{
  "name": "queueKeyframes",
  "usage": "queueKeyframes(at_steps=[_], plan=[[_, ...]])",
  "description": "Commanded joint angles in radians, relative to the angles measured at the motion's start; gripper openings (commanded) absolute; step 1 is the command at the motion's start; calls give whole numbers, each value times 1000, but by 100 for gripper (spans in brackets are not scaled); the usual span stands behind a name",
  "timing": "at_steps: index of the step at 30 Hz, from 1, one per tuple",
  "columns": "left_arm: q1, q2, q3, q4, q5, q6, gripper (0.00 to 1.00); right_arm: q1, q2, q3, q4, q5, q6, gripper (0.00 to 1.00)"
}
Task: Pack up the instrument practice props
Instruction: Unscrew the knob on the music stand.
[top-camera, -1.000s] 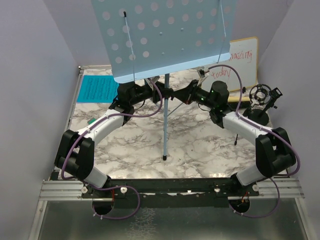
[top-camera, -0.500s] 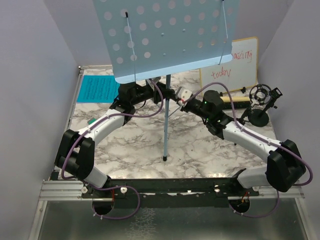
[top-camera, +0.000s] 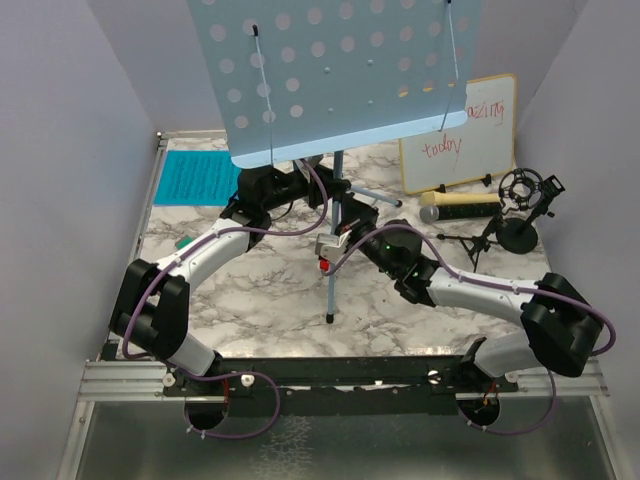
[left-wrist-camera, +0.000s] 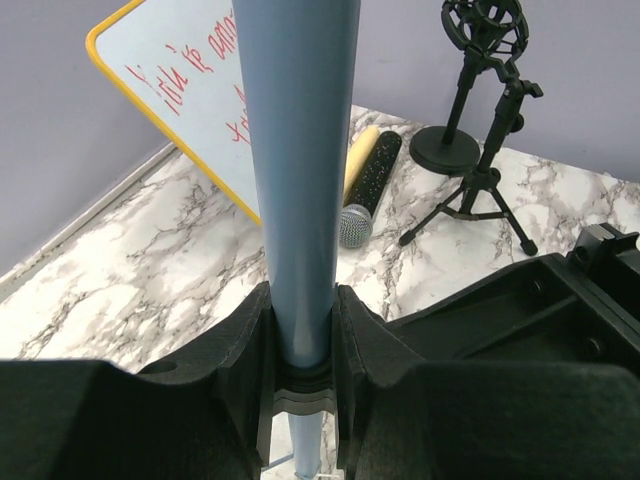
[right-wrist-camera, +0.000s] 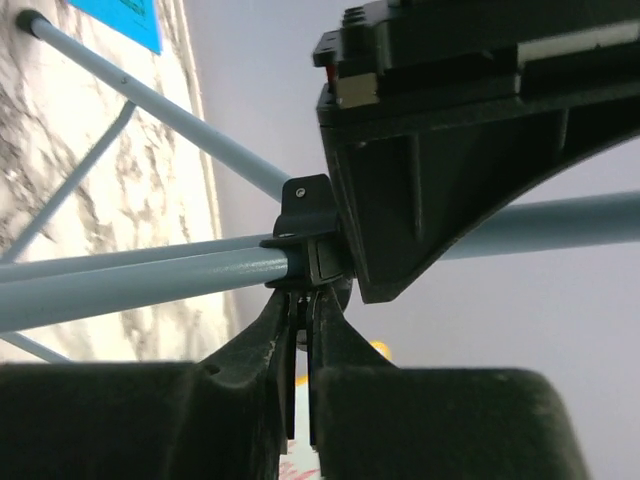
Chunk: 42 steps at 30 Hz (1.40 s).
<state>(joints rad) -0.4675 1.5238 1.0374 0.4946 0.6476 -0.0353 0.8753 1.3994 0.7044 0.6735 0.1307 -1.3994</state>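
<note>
The light-blue perforated music rack (top-camera: 340, 70) stands upright on its tripod. My left gripper (top-camera: 325, 190) is shut on the rack's pole (left-wrist-camera: 298, 150), which fills the gap between the fingers (left-wrist-camera: 250, 330). My right gripper (top-camera: 350, 210) is shut on a small black knob. Its tips (right-wrist-camera: 303, 295) touch the black collar (right-wrist-camera: 305, 225) where the tripod legs (right-wrist-camera: 150, 100) meet the pole. The cream handheld microphone (top-camera: 458, 205) lies flat. The black studio microphone (top-camera: 520, 190) stands on its small tripod (left-wrist-camera: 480, 190) by a black round base (left-wrist-camera: 444, 150). A cyan sheet (top-camera: 196, 177) lies far left.
A yellow-framed whiteboard (top-camera: 460, 135) with red writing leans at the back right. A small green block (top-camera: 182, 243) sits beside the left forearm. Purple-grey walls close in both sides, and the rack's legs spread over the marble tabletop (top-camera: 270, 290).
My right arm has swung from behind the pole on the right to the near side, its shut gripper now at the collar. The left grip has not moved.
</note>
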Motion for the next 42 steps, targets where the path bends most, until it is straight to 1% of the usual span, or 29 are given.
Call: queueKeyframes(at_steps=[1,3,5,9,11,13,15,18,20,22,27,30,33,37,42], plan=[[-1,64,-54,-277,-4,-9,0,31,-24,-1,-293,-73,254,12],[-1,61,-55,-279,-8,-7,0,29,-54,17,-295,-143,412,20],[-1,62,-54,-282,-11,-3,0,22,-83,15,-256,-191,563,27],[0,59,-51,-285,-12,0,0,-13,-126,-9,-166,-223,858,45],[0,56,-52,-284,-11,0,0,-40,-149,-35,-119,-245,991,50],[0,54,-51,-284,-12,0,0,-76,-170,-56,-81,-279,1117,52],[-1,55,-50,-283,-12,1,0,-119,-187,-82,-21,-282,1254,54],[0,54,-48,-283,-13,3,0,-190,-207,-122,83,-296,1479,57],[0,53,-48,-283,-14,3,0,-232,-211,-151,170,-311,1606,61],[-1,52,-48,-283,-14,5,0,-273,-203,-162,228,-315,1724,64],[0,51,-48,-285,-15,5,0,-381,-131,-142,323,-406,2002,65],[-1,50,-47,-287,-18,6,0,-409,-73,-114,354,-435,2123,65],[-2,53,-43,-291,-17,7,0,-421,-22,-65,317,-450,2185,65],[-1,49,-44,-296,-17,11,0,-427,29,-28,316,-468,2231,64],[-2,48,-45,-296,-17,12,0,-429,71,17,290,-541,2274,60]])
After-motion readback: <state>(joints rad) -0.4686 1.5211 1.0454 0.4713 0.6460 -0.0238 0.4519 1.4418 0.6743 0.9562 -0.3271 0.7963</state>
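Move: The music stand's knob is pinched in the right fingertips, about 1 cm ahead of that hand point. The upright pole is some 3 cm to the hand's left and 2 cm ahead; the front leg slopes down towards the robot, its middle roughly 12 cm back, 2 cm left and 12 cm lower. From the left hand, which grips the pole, the knob sits about 3 cm right, 3 cm back and 2 cm below. Back about 4 cm first, the right fingers opening wide and letting go of the knob; the hand then swings right and up while rolling some 120 degrees clockwise, seen from behind it, before coming forward and back left with its open jaws facing the knob for a fresh grip. The left hand stays still and keeps its grip on the pole. ##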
